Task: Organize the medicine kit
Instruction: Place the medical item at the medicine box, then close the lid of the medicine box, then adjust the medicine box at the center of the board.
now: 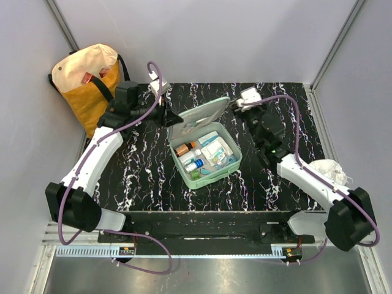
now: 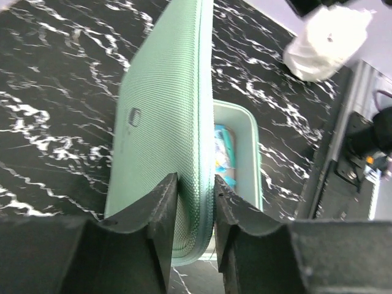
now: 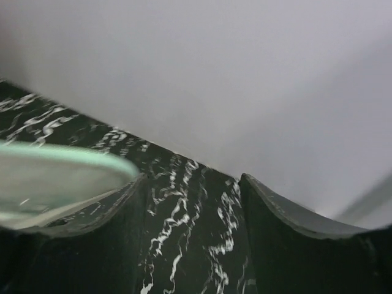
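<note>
The mint-green medicine kit lies open in the middle of the black marbled table, its lid raised at the back. Inside are a brown bottle, a blue-capped bottle and white packets. My left gripper is slightly open around the lid's left edge; in the left wrist view the lid stands upright between the gripper's two black fingers. My right gripper hangs open at the lid's right end. Between the fingers of this gripper there is only table, and the lid's rim sits just left of them.
A yellow-and-cream tote bag leans in the back left corner. A crumpled white wad lies at the table's right edge beside the right arm, also seen as a white lump. Grey walls close in the table on three sides.
</note>
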Motion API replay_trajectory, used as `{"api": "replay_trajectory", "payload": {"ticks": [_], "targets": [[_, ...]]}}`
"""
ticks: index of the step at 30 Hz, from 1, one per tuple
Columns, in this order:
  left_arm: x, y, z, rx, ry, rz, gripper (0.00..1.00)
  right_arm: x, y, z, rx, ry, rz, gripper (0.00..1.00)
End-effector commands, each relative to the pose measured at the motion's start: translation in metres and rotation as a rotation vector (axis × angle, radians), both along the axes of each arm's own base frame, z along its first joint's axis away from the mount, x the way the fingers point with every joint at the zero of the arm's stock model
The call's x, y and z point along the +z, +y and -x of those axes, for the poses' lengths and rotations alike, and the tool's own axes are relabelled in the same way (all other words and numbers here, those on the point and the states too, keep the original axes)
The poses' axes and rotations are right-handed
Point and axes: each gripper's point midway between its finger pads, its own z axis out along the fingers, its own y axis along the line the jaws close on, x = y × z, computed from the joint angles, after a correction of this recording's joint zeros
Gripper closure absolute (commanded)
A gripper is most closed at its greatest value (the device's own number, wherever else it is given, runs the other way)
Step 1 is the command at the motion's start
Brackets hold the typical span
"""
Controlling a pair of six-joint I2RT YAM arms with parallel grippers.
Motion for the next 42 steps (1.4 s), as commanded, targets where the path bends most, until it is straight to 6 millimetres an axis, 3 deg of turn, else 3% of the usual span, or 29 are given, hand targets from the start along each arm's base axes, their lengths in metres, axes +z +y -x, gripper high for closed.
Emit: {"api": "replay_trajectory", "payload": {"ticks": [1,4,7,10,12,14,18,21,25,30,35,40,42], "targets": [[0.017,-0.016,0.051,-0.201,0.04,0.102,0.65,0.013,-0.083,0.009,-0.38,0.04,-0.406,0.3],[0.0,-0.018,0.077,-0.265,0.122,0.101,0.52,0.003,-0.105,0.02,-0.472,0.077,-0.485,0.28],[-0.011,-0.016,0.102,-0.287,0.196,0.096,0.38,-0.005,-0.108,0.026,-0.445,0.144,-0.533,0.28],[-0.005,-0.016,0.127,-0.325,0.192,0.111,0.31,-0.015,-0.108,0.028,-0.432,0.21,-0.596,0.28],[-0.001,-0.011,0.131,-0.292,0.158,0.103,0.29,-0.024,-0.105,0.029,-0.422,0.27,-0.611,0.28],[-0.001,-0.003,0.117,-0.16,0.123,0.068,0.23,-0.04,-0.098,0.033,-0.41,0.372,-0.641,0.28],[-0.02,0.022,0.051,0.201,0.098,-0.026,0.15,-0.094,-0.071,0.05,-0.384,0.681,-0.751,0.28],[-0.029,0.027,0.01,0.323,0.109,-0.038,0.12,-0.127,-0.044,0.073,-0.325,0.9,-0.848,0.26],[-0.028,0.015,-0.04,0.344,0.121,-0.01,0.09,-0.16,-0.016,0.104,-0.238,1.114,-0.969,0.28],[-0.041,-0.015,-0.091,0.237,0.15,0.023,0.08,-0.178,0.006,0.13,-0.169,1.292,-1.05,0.24],[-0.088,-0.025,-0.109,0.186,0.237,0.0,0.09,-0.2,0.015,0.142,-0.157,1.378,-1.122,0.12],[-0.142,-0.026,-0.099,0.165,0.369,-0.003,0.1,-0.208,0.029,0.124,-0.111,1.378,-1.149,0.09],[-0.165,-0.026,-0.086,0.148,0.436,-0.006,0.11,-0.214,0.034,0.113,-0.12,1.385,-1.134,0.08]]}}
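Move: The left gripper still has the raised lid's left rim between its fingers. The lid's middle lies about 8 cm to its right, 1 cm ahead and 9 cm below, and the open medicine box sits some 7 cm back, 8 cm right and 25 cm down. The brown bottle in the box is about 4 cm back, 2 cm right and 24 cm below. From the right gripper, the lid's middle is roughly 5 cm back, 10 cm left and 13 cm down, the box about 13 cm back, 10 cm left and 29 cm down. Bring the left gripper back about 12 cm with the lid's closing side while opening it to let go of the rim, then send it forward past its start and down over the lid's hinged far side. Swing the right gripper out to the right, then back, inward and down about 23 cm, tipping its fingers down some 80 degrees and opening wider, close over the lid's right end. ##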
